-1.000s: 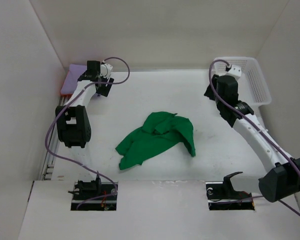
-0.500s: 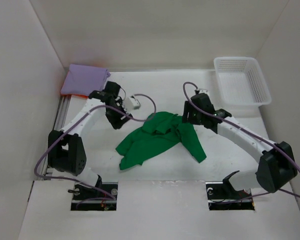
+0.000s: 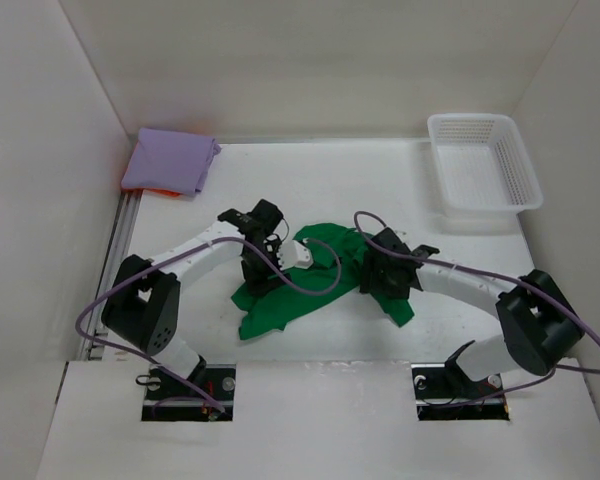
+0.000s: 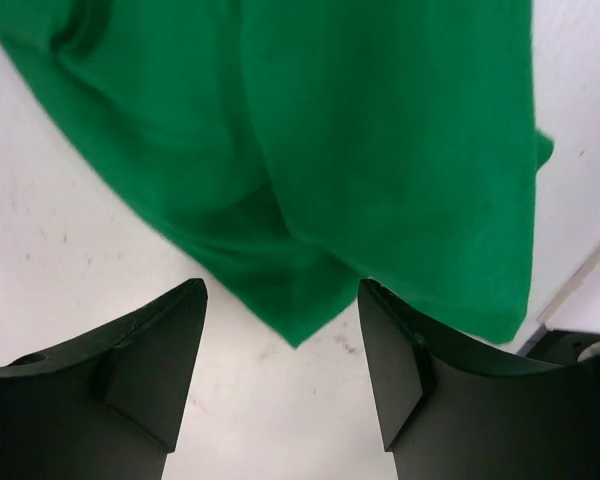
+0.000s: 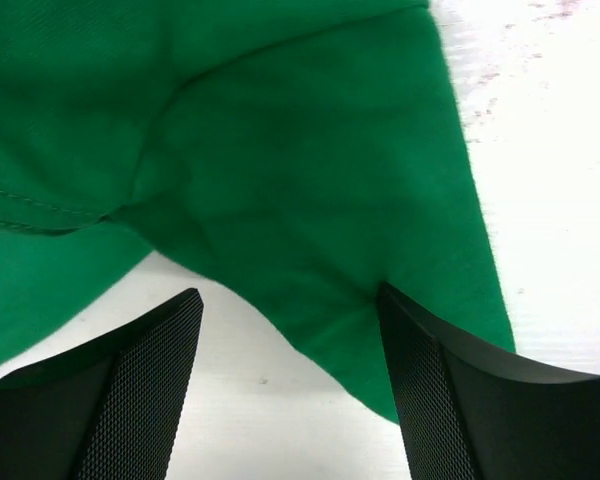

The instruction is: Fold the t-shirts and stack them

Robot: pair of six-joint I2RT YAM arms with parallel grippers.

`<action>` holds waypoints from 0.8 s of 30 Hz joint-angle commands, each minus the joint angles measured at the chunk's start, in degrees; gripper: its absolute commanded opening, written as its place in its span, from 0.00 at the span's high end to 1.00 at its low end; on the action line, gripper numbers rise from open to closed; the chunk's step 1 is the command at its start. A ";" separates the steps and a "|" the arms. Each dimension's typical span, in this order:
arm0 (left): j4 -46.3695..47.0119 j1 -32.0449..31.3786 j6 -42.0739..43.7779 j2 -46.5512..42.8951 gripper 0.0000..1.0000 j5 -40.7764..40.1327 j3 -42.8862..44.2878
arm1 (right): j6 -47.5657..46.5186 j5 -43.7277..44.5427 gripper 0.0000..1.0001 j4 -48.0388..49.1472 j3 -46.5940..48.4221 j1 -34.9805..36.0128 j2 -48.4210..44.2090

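The green t-shirt (image 3: 285, 298) lies crumpled at the middle of the table. My left gripper (image 3: 257, 276) hangs low over its left side, and in the left wrist view the gripper (image 4: 280, 290) is open with a corner of green cloth (image 4: 380, 150) pointing into the gap. My right gripper (image 3: 382, 276) is low over the shirt's right side; in the right wrist view it (image 5: 290, 293) stands open astride a green hem (image 5: 280, 150), gripping nothing. A folded lavender t-shirt (image 3: 170, 160) sits at the back left on an orange one (image 3: 158, 191), of which only an edge shows.
A white lattice basket (image 3: 480, 160) stands at the back right corner. White walls close the table on the left, back and right. A metal rail (image 3: 120, 240) runs along the left edge. Purple cables loop from both arms over the table.
Both arms have swung in from the back corners and dropped to the green t-shirt, one on each side. The right gripper's jaws have spread wider. The shirt's right flap has shifted.
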 commanded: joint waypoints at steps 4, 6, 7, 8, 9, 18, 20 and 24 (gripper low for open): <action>2.41 -2.33 -3.67 1.54 0.39 5.52 2.77 | 6.60 1.20 0.26 1.17 -5.62 0.22 -4.42; 2.41 -1.98 -3.67 2.06 0.38 7.10 2.60 | 7.57 1.29 0.30 1.43 -6.32 0.22 -5.22; 2.41 -1.98 -3.76 2.50 0.38 7.98 2.60 | 7.66 1.20 0.34 1.35 -6.33 0.22 -5.13; 2.59 -2.24 -3.93 2.86 0.38 8.85 2.34 | 7.75 1.20 0.38 1.17 -6.24 0.22 -4.78; 3.02 -2.59 -3.93 3.12 0.38 9.65 2.08 | 7.75 1.20 0.44 1.09 -5.98 0.22 -4.17; 8.03 -2.86 -7.97 7.42 0.84 13.35 -0.21 | 6.52 1.03 1.00 0.03 -4.39 0.58 -2.58; 8.13 -2.16 -10.95 9.18 0.96 13.08 0.22 | 5.64 0.85 1.00 -0.49 -3.70 0.58 -4.50; 8.65 0.47 -14.91 9.80 1.00 12.64 1.37 | 4.50 0.41 1.00 -0.94 -0.98 -0.74 -10.04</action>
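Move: The rumpled green t-shirt lies beneath both my hands. The part of its left end that my left hand wants is about 4 cm to the right, 1 cm back and 4 cm below; the purple stack stands some 32 cm ahead and 27 cm left, 5 cm below. For my right hand, the near edge of the right end is only about 1 cm back, 1 cm left and 1 cm down, with the white basket roughly 30 cm ahead and 28 cm right. I slide my left hand about 5 cm to the right over the green shirt and sink some 4 cm into it, tipping the wrist around 15 degrees and shutting the open fingers late to pinch a fold. Meanwhile my right hand barely shifts, about 1 cm back and left, and closes sooner on the cloth under it. ##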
